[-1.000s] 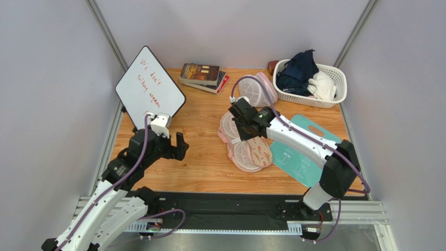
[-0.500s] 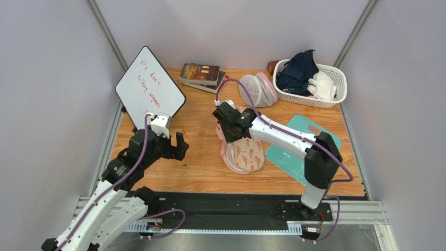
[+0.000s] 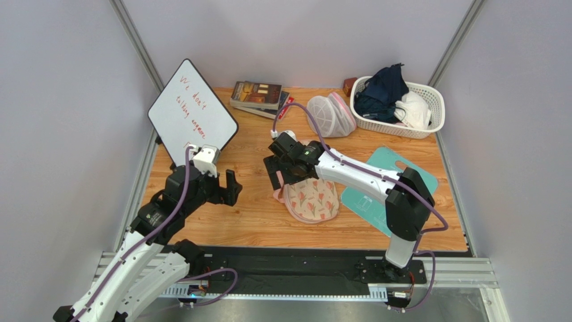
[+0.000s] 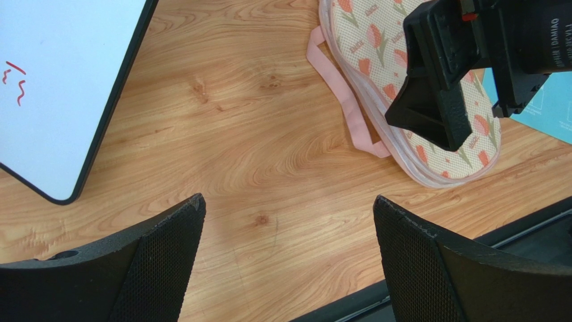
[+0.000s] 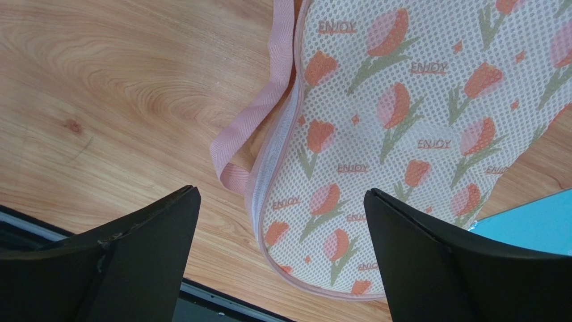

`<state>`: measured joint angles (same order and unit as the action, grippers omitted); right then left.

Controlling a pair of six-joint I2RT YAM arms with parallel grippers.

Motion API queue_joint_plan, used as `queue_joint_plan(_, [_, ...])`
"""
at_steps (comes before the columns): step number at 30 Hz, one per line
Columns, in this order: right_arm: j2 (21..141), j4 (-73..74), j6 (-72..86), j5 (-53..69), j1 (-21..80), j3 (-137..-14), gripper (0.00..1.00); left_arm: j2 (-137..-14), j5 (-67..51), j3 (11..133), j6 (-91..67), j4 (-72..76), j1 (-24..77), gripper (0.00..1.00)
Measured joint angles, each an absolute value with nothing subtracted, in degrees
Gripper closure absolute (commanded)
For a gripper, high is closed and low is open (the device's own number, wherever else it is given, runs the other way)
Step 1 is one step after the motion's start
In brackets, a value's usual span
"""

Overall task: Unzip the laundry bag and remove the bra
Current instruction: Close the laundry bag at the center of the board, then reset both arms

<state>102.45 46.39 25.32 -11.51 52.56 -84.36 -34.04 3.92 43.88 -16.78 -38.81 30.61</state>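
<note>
The laundry bag lies flat on the table's middle: cream mesh with an orange tulip print, pink edging and a pink loop strap. My right gripper hangs just above the bag's left edge, jaws wide open, and nothing is between them but the bag's rim below. My left gripper is open over bare wood to the left, a hand's width from the strap. In the left wrist view the right gripper covers part of the bag. The bra is out of view.
A tilted whiteboard stands at the back left, with stacked books to its right. A white mesh dome bag and a white basket of clothes sit at the back right. A teal board lies right of the bag.
The right arm swung left, and the bag settled flat about where it was. Its jaws, shut before, now stand open. The left arm has not moved.
</note>
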Motion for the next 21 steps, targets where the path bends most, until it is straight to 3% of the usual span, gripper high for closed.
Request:
queue_joint_plan(8, [91.68,40.58,25.26,-8.23,48.16,-74.87,0.0,-33.78,4.12,43.88,-16.8,-38.81,30.61,0.0])
queue_joint_plan(21, [65.91,32.6,23.97,-3.6,25.63,-47.51,0.0,-31.88,6.22,43.51,-17.23,-38.79,30.61,0.0])
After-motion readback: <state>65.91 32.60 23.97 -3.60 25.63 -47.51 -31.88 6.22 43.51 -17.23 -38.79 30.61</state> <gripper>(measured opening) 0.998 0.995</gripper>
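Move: The closed laundry bag's middle lies about 9 cm to the right of the right hand, level with it fore and aft and some 8 cm below; its pink strap is roughly 1 cm right and 1 cm back, about 9 cm down. The teal board is centred some 33 cm right and 3 cm back, the white mesh bag about 16 cm right and 18 cm ahead. From the left hand the laundry bag is about 19 cm right, 4 cm ahead and 18 cm below. Rightward, the open, empty right hand sweeps about 18 cm from the laundry bag's strap side across over the bag and to its right edge, towards the teal board. It lifts a couple of centimetres first and sinks back on the way, the wrist turning some 20 degrees clockwise and rolling left side up, fingers staying wide open. ##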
